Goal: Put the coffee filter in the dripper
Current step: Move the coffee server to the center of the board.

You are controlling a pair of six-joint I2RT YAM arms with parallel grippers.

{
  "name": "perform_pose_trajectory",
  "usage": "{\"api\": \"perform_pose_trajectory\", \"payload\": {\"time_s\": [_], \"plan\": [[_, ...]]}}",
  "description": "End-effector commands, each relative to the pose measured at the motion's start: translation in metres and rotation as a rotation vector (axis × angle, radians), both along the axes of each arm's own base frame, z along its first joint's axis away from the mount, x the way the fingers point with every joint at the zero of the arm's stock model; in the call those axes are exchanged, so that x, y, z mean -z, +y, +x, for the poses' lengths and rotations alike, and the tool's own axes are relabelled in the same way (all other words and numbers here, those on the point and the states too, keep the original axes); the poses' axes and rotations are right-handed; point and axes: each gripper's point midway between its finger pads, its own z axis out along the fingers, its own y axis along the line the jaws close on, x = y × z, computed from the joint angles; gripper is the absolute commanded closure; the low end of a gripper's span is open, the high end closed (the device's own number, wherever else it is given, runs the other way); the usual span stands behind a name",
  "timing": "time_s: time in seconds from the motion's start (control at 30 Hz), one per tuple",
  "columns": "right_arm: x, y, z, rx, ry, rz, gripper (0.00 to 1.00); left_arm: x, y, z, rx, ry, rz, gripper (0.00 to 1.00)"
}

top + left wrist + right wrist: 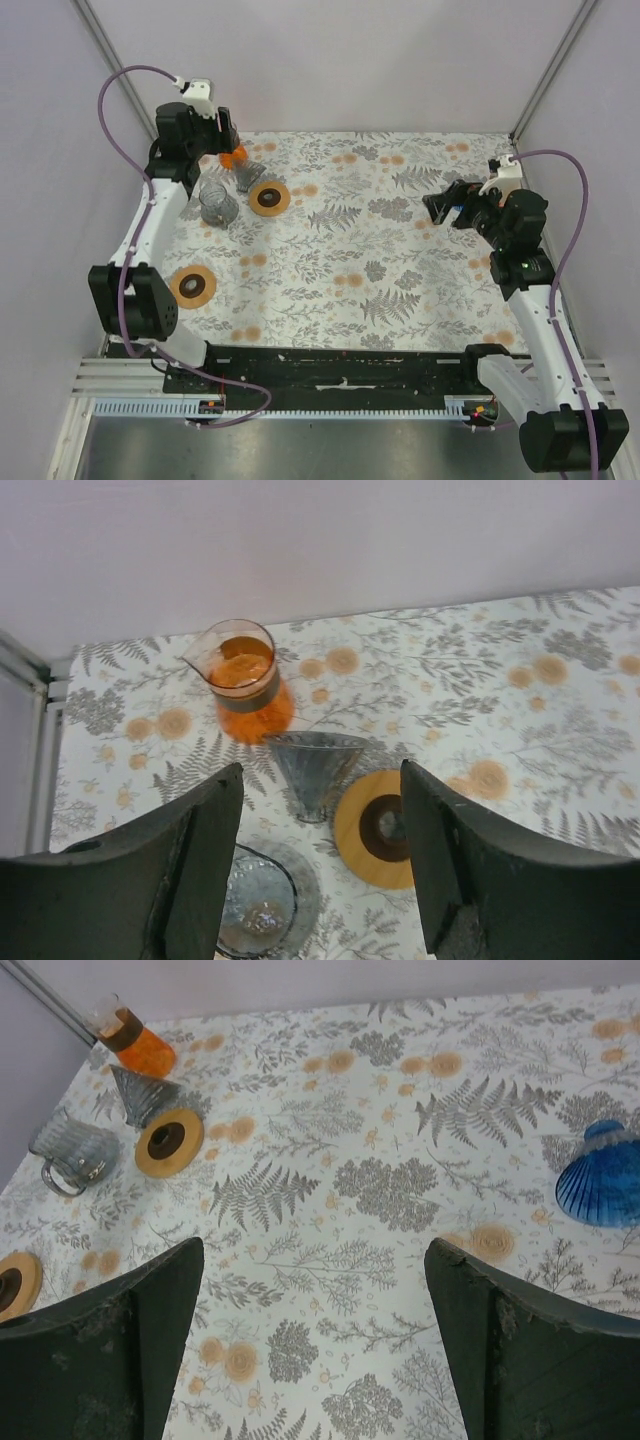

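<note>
The coffee filter [315, 768], a grey metal mesh cone, lies on its side on the flowered cloth at the far left [248, 175], between an orange carafe and a wooden ring. My left gripper [320, 805] hovers above and just in front of it [228, 138], open, with nothing between its fingers. The dripper [600, 1175], a blue ribbed glass cone, lies on the cloth at the right. In the top view my right arm hides it. My right gripper [315, 1260] hangs open over bare cloth at the right [440, 207], holding nothing.
The orange carafe [245, 680] stands behind the filter near the back wall. A wooden ring [378, 828] lies right of the filter, and a clear glass mug [255, 905] sits in front of it. A second wooden ring [193, 286] lies nearer the left arm's base.
</note>
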Motion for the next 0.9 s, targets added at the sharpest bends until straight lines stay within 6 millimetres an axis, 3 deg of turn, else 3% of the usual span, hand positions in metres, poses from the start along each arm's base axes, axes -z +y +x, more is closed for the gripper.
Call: {"api": "perform_pose_trajectory", "payload": {"time_s": [0.0,0.1,0.2,0.43,0.6,0.73,0.83,0.87], "plan": [[0.006,0.0,-0.008,-0.018,0.068,-0.048,0.02,0.053,0.044,0.015,-0.216,0.253,0.104,0.3],[0.015,-0.004,-0.01,-0.008,0.086,-0.073,0.02,0.084,0.06,0.02,-0.209,0.352,0.178,0.28],[0.02,-0.004,-0.009,-0.006,0.092,-0.083,0.02,0.114,0.091,0.021,-0.242,0.466,0.203,0.28],[0.025,0.0,-0.005,-0.027,0.107,-0.096,0.02,0.158,0.106,0.02,-0.186,0.59,0.231,0.35],[0.026,0.0,-0.005,-0.024,0.111,-0.104,0.02,0.192,0.106,0.017,-0.17,0.67,0.238,0.5],[0.022,-0.002,-0.005,-0.014,0.1,-0.114,0.02,0.205,0.101,0.014,-0.145,0.699,0.225,0.62],[0.022,-0.002,-0.006,-0.014,0.103,-0.114,0.02,0.209,0.096,0.009,-0.136,0.72,0.19,0.98],[0.021,-0.003,-0.007,-0.012,0.106,-0.113,0.02,0.208,0.094,0.006,-0.136,0.728,0.175,0.98]]}}
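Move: The coffee server stands about 1 cm ahead of the left hand, 6 cm to its left and some 26 cm below. The glass cone is about 8 cm farther out than the server and 7 cm to its right. The wooden ring lies some 12 cm right of the server and 2 cm farther out, and the orange beaker about 15 cm beyond the server and 2 cm right of it. From the right hand the server is some 17 cm ahead, 58 cm left and 24 cm below. Downward and to its left, the left hand first edges out a little and then eases back as it sinks some 22 cm onto the coffee server, tipping its fingers about 40 degrees farther down. Low over the server they shut, pinching the left side of its rim wall. The right hand, empty and open, sinks about 5 cm. ##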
